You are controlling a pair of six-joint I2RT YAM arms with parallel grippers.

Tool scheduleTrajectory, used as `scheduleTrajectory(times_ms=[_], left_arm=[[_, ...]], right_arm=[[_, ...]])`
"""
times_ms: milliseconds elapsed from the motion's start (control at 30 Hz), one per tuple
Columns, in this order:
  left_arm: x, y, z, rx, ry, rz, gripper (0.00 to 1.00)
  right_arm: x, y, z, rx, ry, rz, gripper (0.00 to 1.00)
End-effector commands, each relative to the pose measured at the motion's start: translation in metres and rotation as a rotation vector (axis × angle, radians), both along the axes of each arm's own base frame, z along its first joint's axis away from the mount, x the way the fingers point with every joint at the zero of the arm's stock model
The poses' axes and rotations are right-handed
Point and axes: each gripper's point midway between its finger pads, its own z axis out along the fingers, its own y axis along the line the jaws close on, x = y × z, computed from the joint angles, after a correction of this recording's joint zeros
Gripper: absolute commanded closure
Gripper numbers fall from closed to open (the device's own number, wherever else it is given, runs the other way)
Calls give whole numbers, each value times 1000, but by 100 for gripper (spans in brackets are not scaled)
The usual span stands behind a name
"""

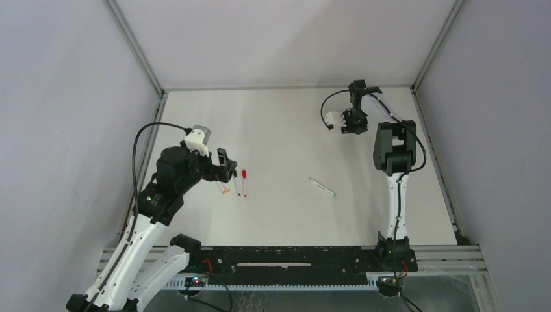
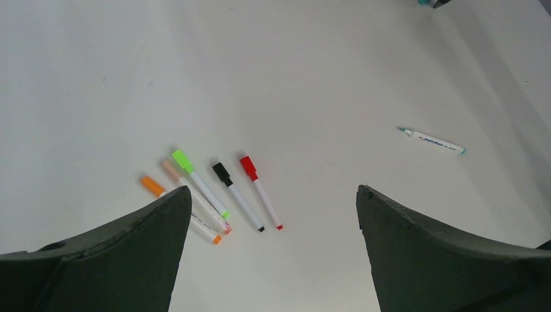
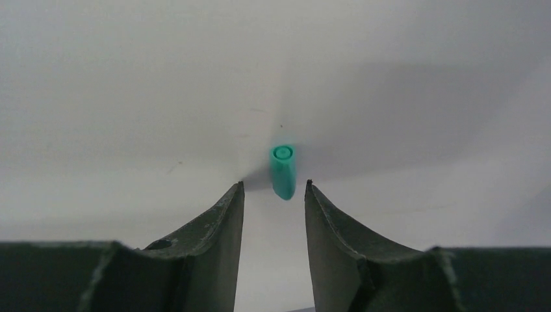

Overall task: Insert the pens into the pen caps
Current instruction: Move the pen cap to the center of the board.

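Observation:
Several capped pens lie side by side on the white table: an orange one (image 2: 154, 186), a green one (image 2: 198, 182), a black one (image 2: 238, 196) and a red one (image 2: 260, 191). My left gripper (image 2: 273, 190) hangs wide open high above them, holding nothing. An uncapped teal-tipped pen (image 1: 322, 187) (image 2: 432, 141) lies alone mid-table. At the far right of the table my right gripper (image 1: 354, 123) (image 3: 274, 185) is low, its jaws apart. A teal pen cap (image 3: 283, 172) lies at its fingertips, nearer the right finger, with a gap on the left.
Grey walls and metal frame posts enclose the table on the left, back and right. The right arm's upright link (image 1: 392, 148) stands between its base and the back right corner.

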Motion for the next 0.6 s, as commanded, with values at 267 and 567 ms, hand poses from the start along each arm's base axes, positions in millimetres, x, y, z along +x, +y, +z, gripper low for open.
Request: scheduleTrajectory(times_ms=[267, 567], left_arm=[[1, 0, -11, 3, 22, -11, 0], [1, -1, -10, -3, 21, -18, 0]], right_arm=[[0, 12, -6, -22, 44, 62, 71], [-27, 36, -2, 16, 104, 40, 96]])
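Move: The teal pen cap lies on the board almost within the right hand's half-open fingers: about 1 cm to the left of the right hand, level with it fore and aft, and about 1 cm below. Its pen lies roughly 24 cm back and 16 cm to the left of the right hand, at about the same height as the cap. From the left hand the cap is some 27 cm ahead, 51 cm to the right and 21 cm below. Leftward by about 1.5 cm, sinking just under 1 cm at the start, the right hand centres its downward-pointing fingers on the teal cap and closes them, one on the cap's forward side and one behind. After easing slightly forward, it draws back about 1 cm as the nearly shut tips pinch the cap by its left part. ##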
